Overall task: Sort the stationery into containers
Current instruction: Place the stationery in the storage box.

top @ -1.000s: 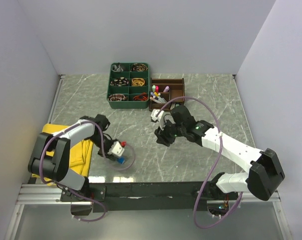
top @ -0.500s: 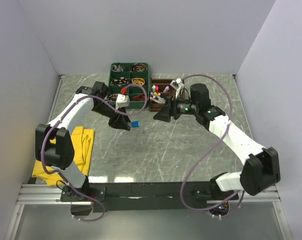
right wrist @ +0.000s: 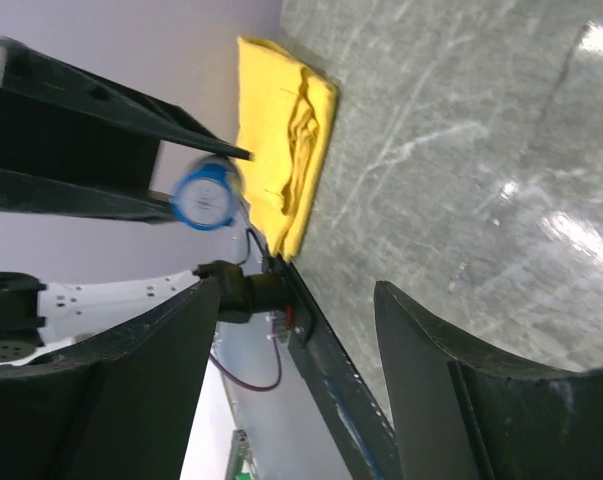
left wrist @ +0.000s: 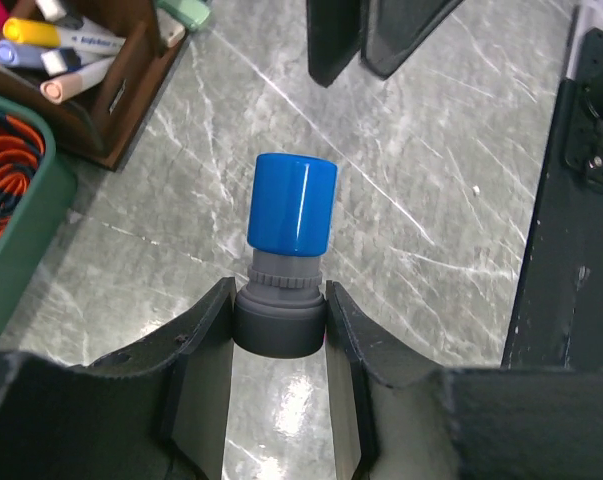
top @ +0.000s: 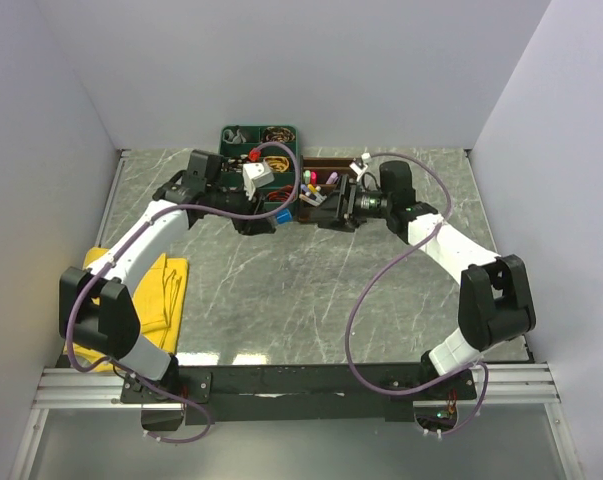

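Note:
My left gripper (left wrist: 278,305) is shut on the grey base of a blue-capped piece of stationery (left wrist: 292,205), held above the table just in front of the brown wooden organiser (left wrist: 121,85). From above, the blue cap (top: 281,215) hangs at the left gripper (top: 267,222), near the organiser (top: 349,172). Several highlighters (left wrist: 51,45) and markers (top: 313,188) lie in its compartments. My right gripper (top: 324,213) hovers by the organiser's front, facing the left one. Its jaws (right wrist: 299,300) stand wide open with nothing between them. The blue cap (right wrist: 203,197) shows in its view.
A green divided tray (top: 221,170) with coiled cables stands left of the organiser; its rim (left wrist: 21,260) is close to my left gripper. A yellow cloth (top: 166,290) lies at the table's left front. The right gripper's fingers (left wrist: 381,35) sit just beyond the blue cap.
The left arm has carried the blue-capped piece from beside the yellow cloth to the organiser's front. The right arm swung back to the organiser and its jaws opened wider.

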You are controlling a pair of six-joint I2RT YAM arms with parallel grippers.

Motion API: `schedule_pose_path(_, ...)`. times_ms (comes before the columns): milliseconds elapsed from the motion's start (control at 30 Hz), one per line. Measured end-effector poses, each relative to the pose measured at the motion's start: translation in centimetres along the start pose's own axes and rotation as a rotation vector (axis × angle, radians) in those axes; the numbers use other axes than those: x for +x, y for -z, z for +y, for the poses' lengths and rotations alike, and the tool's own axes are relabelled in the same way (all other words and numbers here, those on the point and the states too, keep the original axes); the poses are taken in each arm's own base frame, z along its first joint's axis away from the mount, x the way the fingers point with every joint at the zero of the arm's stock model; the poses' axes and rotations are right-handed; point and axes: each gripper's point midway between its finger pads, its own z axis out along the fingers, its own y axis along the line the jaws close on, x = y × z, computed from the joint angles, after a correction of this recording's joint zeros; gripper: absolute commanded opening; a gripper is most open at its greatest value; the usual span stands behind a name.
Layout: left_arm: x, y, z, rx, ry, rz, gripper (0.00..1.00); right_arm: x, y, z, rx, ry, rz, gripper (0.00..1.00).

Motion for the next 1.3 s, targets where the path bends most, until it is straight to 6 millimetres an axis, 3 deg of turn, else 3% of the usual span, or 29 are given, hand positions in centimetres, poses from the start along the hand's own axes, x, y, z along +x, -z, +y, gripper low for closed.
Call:
schedule_pose_path(300,0.2,-1.1,0.0,-0.027,0.011,0.021,0.01,-1.9,-0.1,3.6,-0.079,0.056,-0.028,0.70)
schedule_pose_path(800,-0.9,-2.3,-0.7,0.002,0.003,0.013,0.01,-0.5,-2.2,3.2,-0.083,0.037,0.043,0.64)
schedule_pose_path(1033,-1.4,-2.5,-1.2,0.018,-0.008,0.006,0.01,-0.5,-2.2,4.2,-0.113,0.062,0.051,0.50)
schedule_pose_path(1300,-2.2,-2.7,-1.4,0.026,-0.023,-0.004,0.01,-0.4,-2.3,4.5,-0.127,0.070,0.062,0.50)
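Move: The left hand already holds the grey body of a blue-and-grey cylinder, its blue end sticking out about 4 cm to the hand's right, 1 cm ahead and 2 cm below. From the open right hand that blue end lies about 8 cm left, level fore and aft, and 2 cm higher. The storage box stands some 19 cm ahead of the right hand, 5 cm to its right and 17 cm below. The hands converge sideways, some 4 cm each; the right rises 3 cm, fingers closing onto the blue end. ##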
